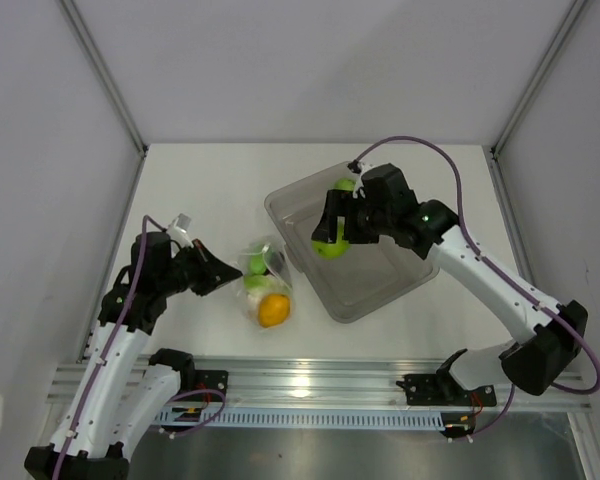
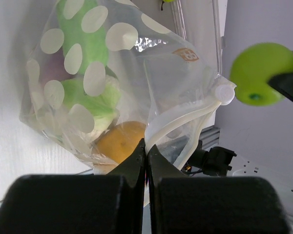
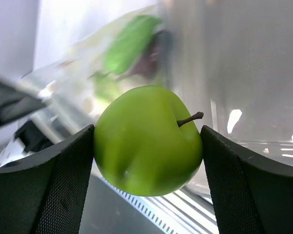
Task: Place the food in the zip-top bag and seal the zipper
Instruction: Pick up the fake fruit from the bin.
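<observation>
The zip-top bag (image 1: 265, 285) lies on the table, clear with white dots, holding an orange citrus (image 1: 273, 310) and green pieces (image 1: 255, 266). My left gripper (image 1: 220, 272) is shut on the bag's mouth edge. In the left wrist view the gripper (image 2: 146, 144) pinches the bag (image 2: 112, 73) beside the zipper (image 2: 185, 117), whose mouth gapes open. My right gripper (image 1: 332, 228) is shut on a green apple (image 1: 330, 246), held over the left edge of the grey bin. Both black pads (image 3: 63, 170) press the apple (image 3: 149, 141), and the blurred bag (image 3: 112, 63) lies beyond it.
The rigid grey bin (image 1: 380, 280) stands right of the bag, with another green piece (image 1: 345, 184) at its far edge. White walls enclose the table on three sides. An aluminium rail (image 1: 310, 385) runs along the near edge.
</observation>
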You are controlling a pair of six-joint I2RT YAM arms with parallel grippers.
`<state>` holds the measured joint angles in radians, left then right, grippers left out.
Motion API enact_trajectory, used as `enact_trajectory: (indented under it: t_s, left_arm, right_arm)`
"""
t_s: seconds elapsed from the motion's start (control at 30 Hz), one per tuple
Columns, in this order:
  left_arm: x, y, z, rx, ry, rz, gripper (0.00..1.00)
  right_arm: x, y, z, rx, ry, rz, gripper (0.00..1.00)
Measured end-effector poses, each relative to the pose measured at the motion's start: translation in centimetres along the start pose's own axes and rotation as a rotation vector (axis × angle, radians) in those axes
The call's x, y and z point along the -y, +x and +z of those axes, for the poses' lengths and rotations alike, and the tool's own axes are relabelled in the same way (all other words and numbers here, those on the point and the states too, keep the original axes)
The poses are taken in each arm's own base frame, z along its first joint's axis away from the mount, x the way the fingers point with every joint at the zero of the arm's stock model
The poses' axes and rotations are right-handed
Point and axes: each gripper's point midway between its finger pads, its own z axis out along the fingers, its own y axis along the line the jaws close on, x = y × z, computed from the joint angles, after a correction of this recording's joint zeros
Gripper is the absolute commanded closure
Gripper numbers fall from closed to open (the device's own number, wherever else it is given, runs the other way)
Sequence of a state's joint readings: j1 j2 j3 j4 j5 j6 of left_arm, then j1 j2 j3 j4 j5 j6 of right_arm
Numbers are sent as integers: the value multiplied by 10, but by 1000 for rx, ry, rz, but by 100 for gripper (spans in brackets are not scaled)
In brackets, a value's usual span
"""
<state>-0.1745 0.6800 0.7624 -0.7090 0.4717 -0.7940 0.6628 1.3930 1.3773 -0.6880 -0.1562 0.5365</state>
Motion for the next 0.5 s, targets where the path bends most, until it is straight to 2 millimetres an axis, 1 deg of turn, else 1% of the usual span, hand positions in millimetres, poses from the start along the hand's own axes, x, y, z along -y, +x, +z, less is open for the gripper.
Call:
enact_trajectory:
  t_s: [0.13,0.17,0.2,0.3,0.37,0.5]
  left_arm:
    - [-2,0,0,3,-16,-24,99]
    - [-3,0,0,5,-19,-25,99]
    - [-3,0,0,6,-19,-26,99]
    - [-3,0,0,5,-19,-28,99]
    - [-2,0,0,5,-19,-32,99]
    - [-2,0,0,5,-19,-33,99]
  right_arm:
    - [-54,8,-22,7,-135,-127,83]
    - [-64,10,-26,7,-157,-149,83]
    - [-78,16,-30,1,-190,-184,83]
    - [-112,34,-41,-21,-255,-278,82]
    - [-129,47,-46,-35,-289,-332,81]
    - [-150,77,-47,-76,-324,-434,78]
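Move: The zip-top bag's open mouth, where the held green apple goes, is about 15 cm left, 8 cm back and some 4 cm below the right gripper. The left gripper, pinching the mouth's edge, is roughly 22 cm left and 7 cm back of the right one, 3 cm lower; the orange fruit sits about 12 cm back, 15 cm left, 18 cm down. The bin's middle is 5 cm ahead, 8 cm right, 22 cm below. From the left gripper the mouth is about 6 cm right, 1 cm back, near level. Keep the right fingers gripping the green apple and swing it back and left, about 16 cm in all, off the bin towards the bag's mouth, rising some 6 cm on the way and turning the wrist about 30 degrees counter-clockwise. Hold the left gripper still, shut on the zipper edge. ##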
